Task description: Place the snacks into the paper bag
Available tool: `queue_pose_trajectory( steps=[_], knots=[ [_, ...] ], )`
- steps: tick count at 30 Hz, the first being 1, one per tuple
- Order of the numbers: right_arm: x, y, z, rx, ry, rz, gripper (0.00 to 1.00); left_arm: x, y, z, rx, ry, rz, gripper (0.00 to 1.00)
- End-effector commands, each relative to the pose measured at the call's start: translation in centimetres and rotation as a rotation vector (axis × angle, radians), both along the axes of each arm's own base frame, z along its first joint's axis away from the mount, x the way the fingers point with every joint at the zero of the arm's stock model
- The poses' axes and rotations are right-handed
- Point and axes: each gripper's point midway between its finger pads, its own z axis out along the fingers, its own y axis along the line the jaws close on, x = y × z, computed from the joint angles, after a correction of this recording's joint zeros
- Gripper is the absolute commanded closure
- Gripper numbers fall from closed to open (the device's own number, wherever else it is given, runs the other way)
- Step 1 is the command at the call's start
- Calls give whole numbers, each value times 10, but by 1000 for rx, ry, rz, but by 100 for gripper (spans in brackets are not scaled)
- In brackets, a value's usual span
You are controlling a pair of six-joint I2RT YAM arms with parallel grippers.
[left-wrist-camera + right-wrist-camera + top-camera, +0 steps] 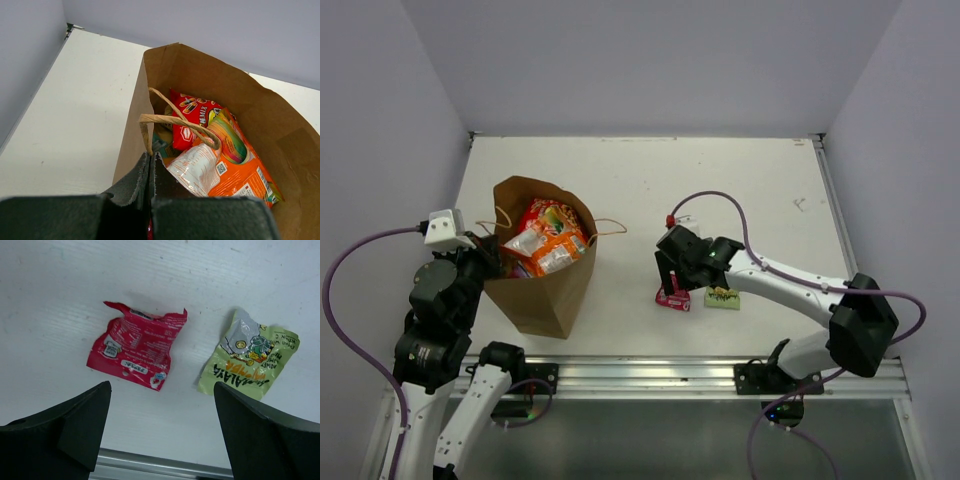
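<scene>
The brown paper bag stands upright at the left, with several snacks inside: an orange packet and a red one show on top. My left gripper is shut on the bag's near rim beside a handle. In the left wrist view the gripper pinches the paper bag next to the twisted handle. My right gripper is open and empty, just above a small red packet and a green packet lying flat on the table. In the right wrist view the red packet lies between the fingers of my right gripper, and the green packet is at the right finger.
An aluminium rail runs along the table's near edge, close below the two loose packets. Grey walls close in the white table on the left, back and right. The right arm's purple cable loops over the middle.
</scene>
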Motion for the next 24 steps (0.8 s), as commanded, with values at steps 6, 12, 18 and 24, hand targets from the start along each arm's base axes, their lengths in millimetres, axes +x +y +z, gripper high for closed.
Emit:
queue_pose_trajectory(
  steps=[6,12,18,24],
  knots=[
    [43,41,3,165,-72,-51,13,0,-2,15,2,-53,-16,100],
    [44,40,-48,126,18,-85,15,0,-1,14,7,-51,-13,100],
    [32,32,-70,96,80,-116,18,-1,0,16,12,-54,-8,100],
    [23,21,-69,73,92,-118,62,-1,-1,15,8,-56,-13,100]
  ],
)
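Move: The pink packet lies almost under the open right gripper, about 8 cm below, 2 cm to the left and 1 cm ahead. The green packet lies some 10 cm to the right of the gripper, 2 cm ahead and 9 cm down. The paper bag stands roughly 30 cm to the left, 3 cm ahead, its middle 4 cm higher. From the left gripper, still at the bag's rim, the pink packet is about 35 cm right, 2 cm ahead and 29 cm below. Swing the open right gripper about 5 cm forward and left over the pink packet, then lower it some 8 cm, easing back slightly, until the fingers straddle its far half. Close the fingers roughly halfway there, so that they pinch the packet from both sides. ##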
